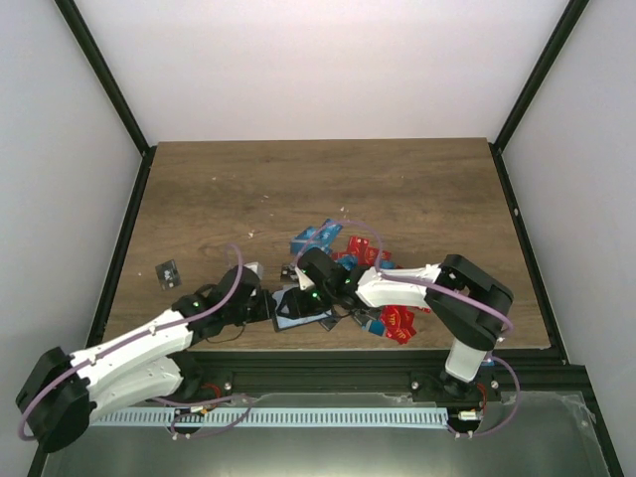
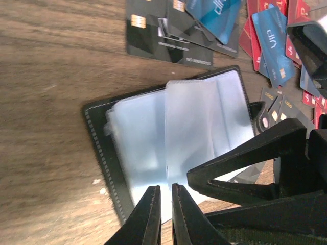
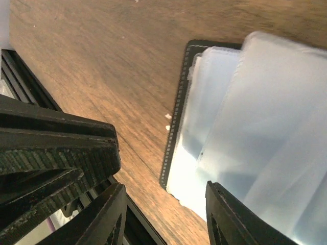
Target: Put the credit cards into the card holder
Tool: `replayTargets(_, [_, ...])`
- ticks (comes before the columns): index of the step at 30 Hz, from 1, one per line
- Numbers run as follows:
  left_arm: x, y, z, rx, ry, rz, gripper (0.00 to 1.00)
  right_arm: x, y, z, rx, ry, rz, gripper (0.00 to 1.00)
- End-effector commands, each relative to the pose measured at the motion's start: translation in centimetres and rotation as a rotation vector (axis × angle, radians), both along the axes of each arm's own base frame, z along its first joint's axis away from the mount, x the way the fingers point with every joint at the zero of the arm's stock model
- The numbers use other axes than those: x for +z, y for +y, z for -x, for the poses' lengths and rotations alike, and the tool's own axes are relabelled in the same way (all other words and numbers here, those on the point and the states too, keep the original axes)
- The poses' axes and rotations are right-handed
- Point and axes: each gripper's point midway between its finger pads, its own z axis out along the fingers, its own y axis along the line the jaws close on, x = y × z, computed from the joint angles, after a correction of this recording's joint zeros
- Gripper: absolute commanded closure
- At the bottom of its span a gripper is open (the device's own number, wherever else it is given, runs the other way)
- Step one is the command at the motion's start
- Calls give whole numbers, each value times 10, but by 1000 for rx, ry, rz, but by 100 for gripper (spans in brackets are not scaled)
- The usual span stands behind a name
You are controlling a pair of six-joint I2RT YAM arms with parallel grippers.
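Observation:
The card holder lies open on the wood, its clear sleeves fanned up; it also shows from above and in the right wrist view. My left gripper has its jaws almost together, with the lifted sleeve's edge running into the slit. My right gripper stands open over the holder's near corner, with nothing between its fingers. The credit cards lie loose beyond the holder: black ones, blue and red. The pile spreads right of the holder.
One black card lies apart at the left. More red cards sit near the table's front edge. The right gripper's black fingers cross close beside my left fingertips. A dark frame rail runs along the near edge.

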Motion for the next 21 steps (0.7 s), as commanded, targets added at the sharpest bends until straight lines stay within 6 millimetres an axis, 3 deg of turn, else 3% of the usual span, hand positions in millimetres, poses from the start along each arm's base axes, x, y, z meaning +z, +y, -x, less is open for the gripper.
replayTargets(1, [-1,17,5,63,-6,-8,91,9,12,0,20,-23,2,55])
replayTargets(11, [0,3,6,-7,-18,32,91,-15,-24,-24,-111,-112,225,55])
replayTargets(21, [-13,-5,0,-32,-6,8,91,-4,-54,-40,-193,-186,283,55])
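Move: The open card holder's middle lies about 8 cm right, 2 ahead of the left fingertips, some 6 cm below them. From the right fingertips it is roughly 4 cm right, 2 ahead and 5 down. Just beyond the holder, the dark cards lie about 9 cm ahead and 1 cm right of the right hand, while the far blue cards lie some 18 cm ahead, 8 cm right. Backing off the holder's left half, the right hand swings about 4 cm right and some 2.5 cm forward, sinking 2 cm towards the middle fold, its half-open fingers tipping some 15 degrees steeper. The left hand, nearly shut and empty, rises slightly while easing left, then comes back and sinks about 2 cm over the left pages; contact can't be seen. ##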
